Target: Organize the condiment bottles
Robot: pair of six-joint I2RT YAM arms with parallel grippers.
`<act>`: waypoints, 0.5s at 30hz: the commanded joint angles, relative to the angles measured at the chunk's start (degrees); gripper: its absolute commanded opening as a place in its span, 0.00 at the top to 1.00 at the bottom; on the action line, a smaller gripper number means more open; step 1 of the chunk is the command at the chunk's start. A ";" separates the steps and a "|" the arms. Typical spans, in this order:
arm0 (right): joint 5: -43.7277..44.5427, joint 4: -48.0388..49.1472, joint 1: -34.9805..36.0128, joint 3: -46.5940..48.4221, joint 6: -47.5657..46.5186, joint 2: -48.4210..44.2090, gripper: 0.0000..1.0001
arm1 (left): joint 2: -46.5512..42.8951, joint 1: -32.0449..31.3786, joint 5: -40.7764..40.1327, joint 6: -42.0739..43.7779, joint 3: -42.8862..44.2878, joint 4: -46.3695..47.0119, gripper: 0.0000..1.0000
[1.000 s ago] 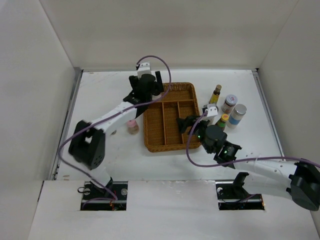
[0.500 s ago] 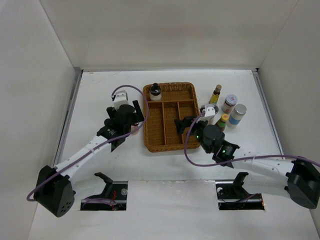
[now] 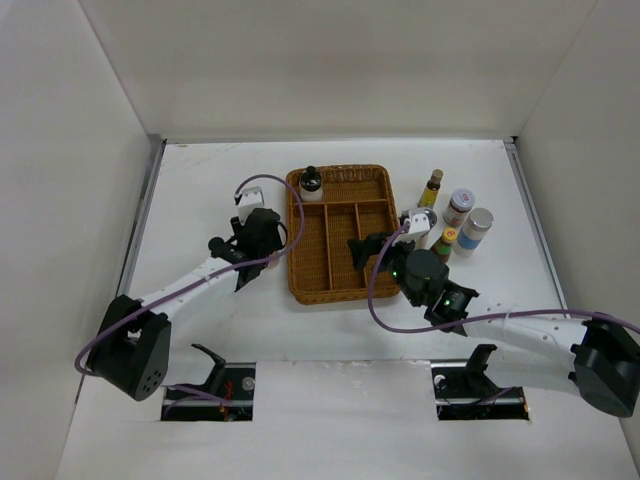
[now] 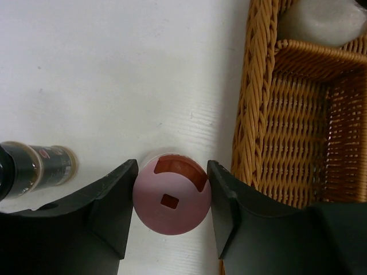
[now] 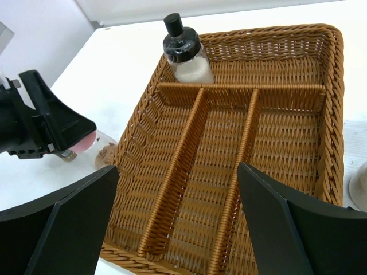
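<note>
My left gripper (image 4: 172,172) is shut on a pink-capped bottle (image 4: 172,201) that stands on the table just left of the wicker tray (image 3: 336,296). Both fingers press the cap's sides. In the top view the gripper (image 3: 266,256) hides that bottle. A black-capped bottle (image 3: 311,183) (image 5: 184,51) stands in the tray's back left corner. A dark bottle (image 4: 35,169) stands on the table left of the pink one. My right gripper (image 5: 178,172) (image 3: 364,250) hangs open over the tray's long compartments, holding nothing. Several more bottles stand right of the tray, among them a brown-capped one (image 3: 432,187) and a blue-labelled one (image 3: 475,228).
The wicker tray (image 5: 334,86) has one cross compartment at the back and three long ones in front. White walls enclose the table on three sides. The right arm's purple cable (image 3: 378,300) loops near the tray's front right corner.
The left arm came away from the tray's back left corner, leaving the black-capped bottle there, swung to the tray's left side and shut on the pink-capped bottle. The right gripper barely moved.
</note>
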 commanded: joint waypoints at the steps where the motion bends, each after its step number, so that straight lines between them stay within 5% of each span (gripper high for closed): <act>1: -0.68 2.90 -0.64 0.68 0.56 -0.67 0.09 | -2.66 -0.43 -0.89 0.22 1.17 2.80 0.61; 9: -0.41 3.08 -0.46 1.03 0.56 0.04 0.15 | -10.75 -7.80 -4.76 1.72 9.42 0.50 0.66; 15: 0.46 2.82 -0.46 0.24 0.65 -2.85 0.64 | -2.16 -10.98 -1.43 1.37 13.56 5.15 0.66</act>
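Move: About 9 cm to the right of the left hand and 3 cm ahead, some 7 cm lower, lies the middle of the basket's long left compartment, with the pink-capped bottle already in the fingers. The white bottle with the black cap stands in the basket about 14 cm ahead and 10 cm to the right, the small dark bottle roughly 9 cm to the left and level. From the right hand the compartment is about 8 cm ahead, 10 cm left and 17 cm below. Lifting the pink-capped bottle by its cap, the left hand goes up about 13 cm, straight at first, then also swings some 7 cm right, over the basket's left rim, keeping its grip while the fingers tip up about 20 degrees. The right hand stays put above the basket and closes its wide-open fingers to under half, on nothing. ##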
